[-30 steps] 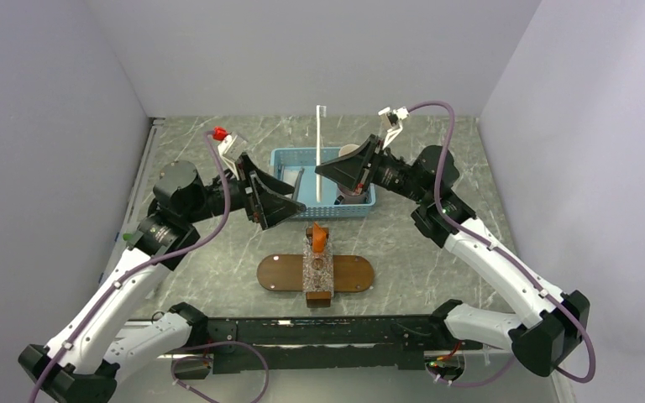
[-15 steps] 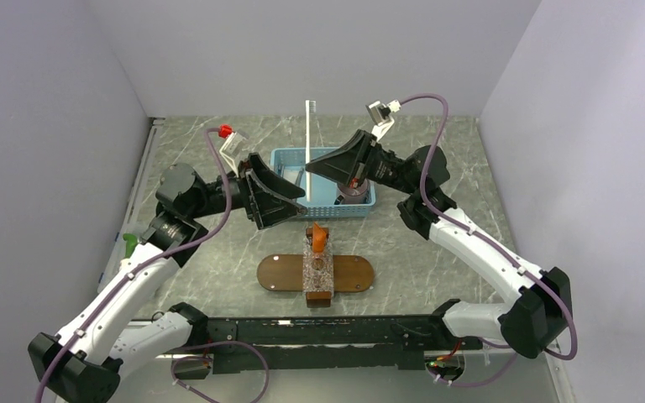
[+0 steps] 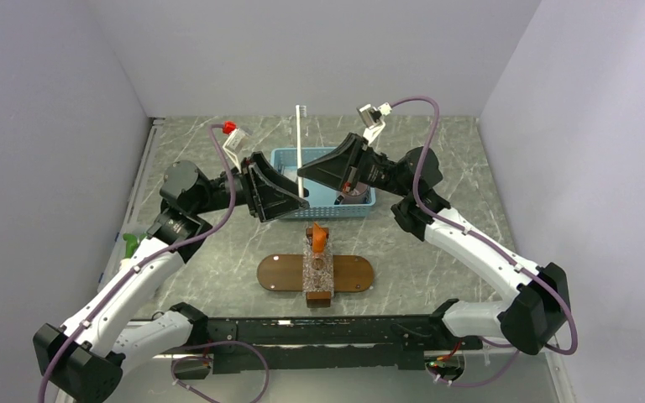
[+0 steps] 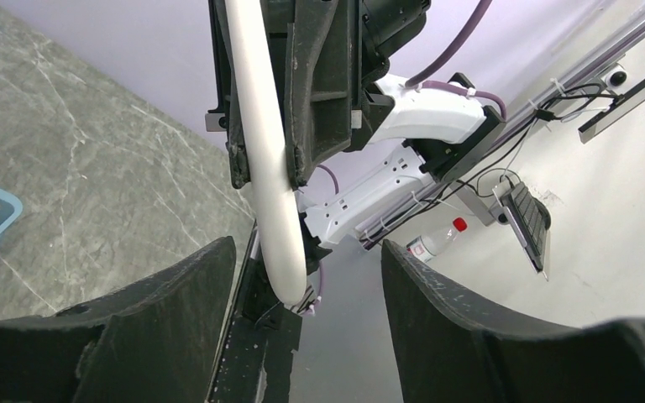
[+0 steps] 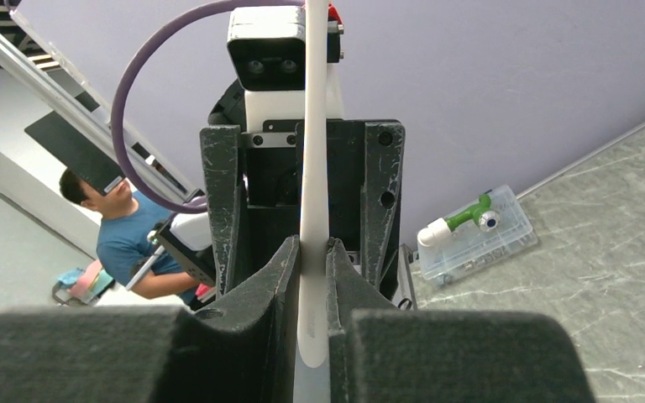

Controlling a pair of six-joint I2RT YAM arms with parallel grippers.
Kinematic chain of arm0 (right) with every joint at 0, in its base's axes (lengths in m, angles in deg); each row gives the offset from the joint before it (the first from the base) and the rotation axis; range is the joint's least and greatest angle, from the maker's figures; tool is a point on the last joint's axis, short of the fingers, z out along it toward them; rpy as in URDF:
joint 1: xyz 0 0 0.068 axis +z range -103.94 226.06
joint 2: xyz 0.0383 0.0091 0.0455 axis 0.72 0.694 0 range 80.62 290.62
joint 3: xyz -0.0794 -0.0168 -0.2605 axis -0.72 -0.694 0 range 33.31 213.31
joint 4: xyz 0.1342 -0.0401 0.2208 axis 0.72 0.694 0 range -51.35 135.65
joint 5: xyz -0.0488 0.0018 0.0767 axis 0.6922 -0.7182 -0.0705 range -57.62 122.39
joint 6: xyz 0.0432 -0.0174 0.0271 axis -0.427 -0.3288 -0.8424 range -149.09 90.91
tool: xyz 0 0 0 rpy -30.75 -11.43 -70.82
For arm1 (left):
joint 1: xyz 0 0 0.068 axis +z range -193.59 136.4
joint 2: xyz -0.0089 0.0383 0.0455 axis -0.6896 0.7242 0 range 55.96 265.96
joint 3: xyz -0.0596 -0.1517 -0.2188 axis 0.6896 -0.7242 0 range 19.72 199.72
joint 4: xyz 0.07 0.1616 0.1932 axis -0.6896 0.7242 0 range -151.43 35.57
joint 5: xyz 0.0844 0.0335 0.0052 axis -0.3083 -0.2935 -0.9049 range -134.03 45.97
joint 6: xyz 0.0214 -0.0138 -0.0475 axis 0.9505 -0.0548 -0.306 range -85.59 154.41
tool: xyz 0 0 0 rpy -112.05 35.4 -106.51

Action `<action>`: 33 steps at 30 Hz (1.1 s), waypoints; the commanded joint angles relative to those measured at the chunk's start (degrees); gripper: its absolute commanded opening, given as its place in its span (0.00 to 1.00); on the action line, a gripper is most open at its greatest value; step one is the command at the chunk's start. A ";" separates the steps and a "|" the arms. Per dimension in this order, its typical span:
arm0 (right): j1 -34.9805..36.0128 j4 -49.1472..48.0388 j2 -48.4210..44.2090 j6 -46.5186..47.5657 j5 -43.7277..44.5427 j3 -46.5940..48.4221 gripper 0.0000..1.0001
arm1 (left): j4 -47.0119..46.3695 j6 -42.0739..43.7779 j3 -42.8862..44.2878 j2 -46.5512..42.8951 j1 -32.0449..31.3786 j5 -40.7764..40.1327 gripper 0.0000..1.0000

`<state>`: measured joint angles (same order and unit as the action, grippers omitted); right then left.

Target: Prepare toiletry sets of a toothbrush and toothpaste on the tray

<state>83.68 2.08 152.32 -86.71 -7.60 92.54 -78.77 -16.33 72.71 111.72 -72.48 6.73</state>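
A white toothbrush point(image 3: 300, 143) stands upright above the light-blue basket point(image 3: 323, 210), bristles at the top. My right gripper point(image 3: 301, 173) is shut on its handle point(image 5: 313, 210), whose rounded end pokes out below the fingers. My left gripper point(image 3: 301, 200) faces it from the left and is open, and the handle's lower end point(image 4: 289, 277) hangs between its fingers without touching them. The dark-brown oval tray point(image 3: 277, 273) lies in front. Across it stands a clear patterned holder point(image 3: 318, 270) with the orange toothpaste point(image 3: 318, 239) sticking out of its top.
A dark cup point(image 3: 351, 198) sits in the basket's right end. A clear plastic box point(image 5: 470, 239) with a green and white part lies at the table's left edge. Both arms meet over the basket, behind the tray.
My right gripper has carried the toothbrush leftward. My left gripper has moved up to it and its jaws have narrowed around the handle's lower end.
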 commanded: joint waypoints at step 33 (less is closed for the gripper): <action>0.45 32.54 -8.87 25.02 4.34 6.89 0.59 | 23.82 20.23 0.86 -6.08 0.41 0.00 0.00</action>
<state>84.34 24.02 145.35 -70.39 -3.86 94.83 -64.35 -4.96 72.71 107.38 -72.13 6.05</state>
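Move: The toothbrush's handle end is already between the open left fingers, at the hand point to within about 1 cm. The right gripper still holds the brush; that handle end lies about 4 cm back of it and 3 cm below, neither left nor right. From the left gripper, the orange toothpaste is some 2 cm ahead, 3 cm to the right and 30 below, the tray about 3 cm back, 3 right and 40 below, and the blue basket roughly 21 ahead, 4 right and 38 below. Hold the left gripper in place and shut its fingers on the toothbrush's handle end while the right keeps its pinch. Once the left has closed, open the right fingers a bit over halfway and draw that hand down nearly 3 cm and slightly right, clear of the brush, as the left carries the brush down about 3 cm and slightly to the left. ##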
